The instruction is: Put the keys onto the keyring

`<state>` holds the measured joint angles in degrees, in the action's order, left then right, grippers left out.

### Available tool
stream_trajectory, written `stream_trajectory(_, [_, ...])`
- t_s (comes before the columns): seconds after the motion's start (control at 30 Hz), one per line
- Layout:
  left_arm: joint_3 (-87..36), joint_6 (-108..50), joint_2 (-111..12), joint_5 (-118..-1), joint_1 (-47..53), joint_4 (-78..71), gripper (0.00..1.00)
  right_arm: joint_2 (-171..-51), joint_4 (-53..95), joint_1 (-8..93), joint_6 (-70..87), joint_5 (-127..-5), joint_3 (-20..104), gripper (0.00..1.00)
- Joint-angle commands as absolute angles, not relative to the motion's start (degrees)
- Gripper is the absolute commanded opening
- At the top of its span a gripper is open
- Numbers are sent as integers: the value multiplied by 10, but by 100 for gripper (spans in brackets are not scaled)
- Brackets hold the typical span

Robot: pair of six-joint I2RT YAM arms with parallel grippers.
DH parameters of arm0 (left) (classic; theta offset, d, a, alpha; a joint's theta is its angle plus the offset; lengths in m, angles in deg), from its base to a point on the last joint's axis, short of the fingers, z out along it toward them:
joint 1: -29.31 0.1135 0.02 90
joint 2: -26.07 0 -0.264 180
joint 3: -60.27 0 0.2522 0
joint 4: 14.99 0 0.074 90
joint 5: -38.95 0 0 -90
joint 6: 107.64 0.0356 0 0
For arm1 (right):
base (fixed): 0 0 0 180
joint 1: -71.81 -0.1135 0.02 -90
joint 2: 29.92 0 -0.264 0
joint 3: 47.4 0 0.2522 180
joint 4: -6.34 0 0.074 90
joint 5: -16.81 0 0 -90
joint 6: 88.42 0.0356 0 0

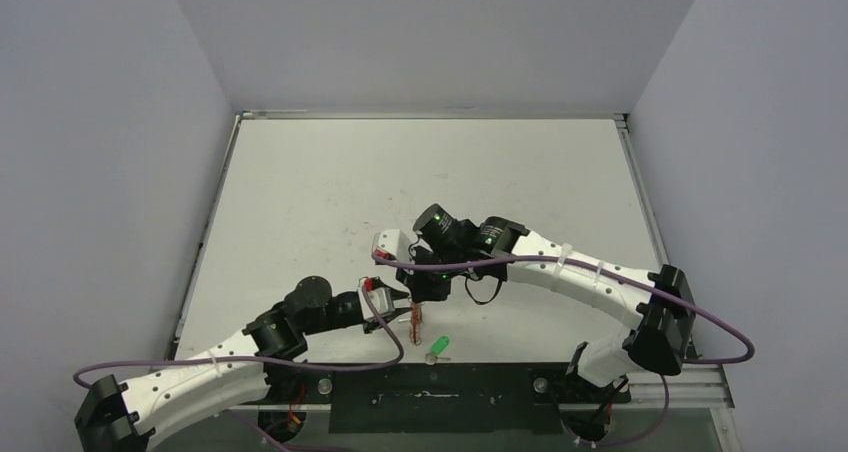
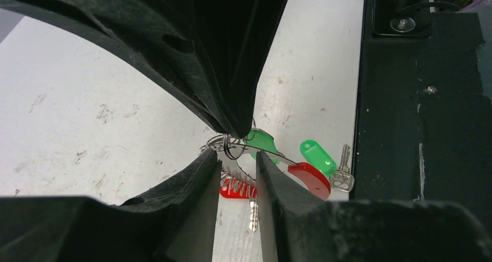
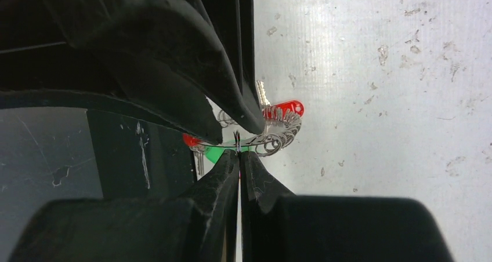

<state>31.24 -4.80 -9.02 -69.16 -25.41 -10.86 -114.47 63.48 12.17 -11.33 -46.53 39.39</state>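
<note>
The keyring (image 2: 235,184) is a silvery coil with red-headed keys on it, and it hangs between the two grippers (image 1: 413,322). My left gripper (image 2: 238,156) is open, its fingers standing either side of the coil without pinching it. My right gripper (image 3: 238,153) comes in from above and is shut on a thin wire loop. That loop appears to belong to a green-headed key (image 2: 261,141) where it meets the keyring (image 3: 278,131). A second green-headed key (image 2: 318,156) lies loose on the table (image 1: 437,347) beside the ring. A bare silvery blade (image 2: 253,215) shows below the coil.
The dark base plate (image 1: 440,407) runs along the near edge, just in front of the loose key (image 2: 423,128). Purple cables (image 1: 600,267) loop over both arms. Raised rails border the scuffed white table (image 1: 400,172) at left, right and back.
</note>
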Motion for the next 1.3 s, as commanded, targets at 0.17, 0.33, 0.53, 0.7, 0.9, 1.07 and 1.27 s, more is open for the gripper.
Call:
stream_trajectory(0.17, [286,-47,-121,-713,-257,-154,25,-1166,654,106,-103,-475,442,0])
stream_trajectory(0.33, [288,-48,-123,-717,-257,-171,23,-1171,655,104,-103,-474,442,0])
stream_trajectory(0.53, [291,-49,-125,-716,-257,-175,14,-1174,653,103,-104,-472,443,0])
stream_trajectory(0.7, [289,-46,-131,-722,-257,-166,0,-1173,650,102,-108,-474,444,0])
stream_trajectory(0.9, [298,-48,-120,-720,-257,-168,0,-1156,627,105,-115,-484,429,11])
stream_trajectory(1.07, [328,-67,-90,-705,-257,-211,0,-1111,578,115,-120,-482,387,38])
stream_trajectory(1.27, [380,-96,-50,-694,-257,-292,0,-1037,472,157,-139,-391,295,49])
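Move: The small wire loop at the top of the raised keyring is still pinched by the right fingertips, about 1 cm left of and 1 cm below that hand's point. For the left hand, it sits about level with the half-open tips, 1 cm to the right. From the left hand, the keyring's red sleeve is roughly 4 cm back, 2 cm right and 7 below; the loose green key on the table is some 4 cm back, 6 right and 14 below. The left hand eases down and to its right, about 1 cm altogether, and shuts its fingers on the small wire loop beside the right fingertips, while the right hand keeps its pinch and brings the loop down and back by about 1 cm. Once the left has its grip, the right fingers open to about half and that hand backs off upward and slightly forward by some 2 cm, tilting about 10 degrees, while the left holds on and lifts the loop about 1 cm. ##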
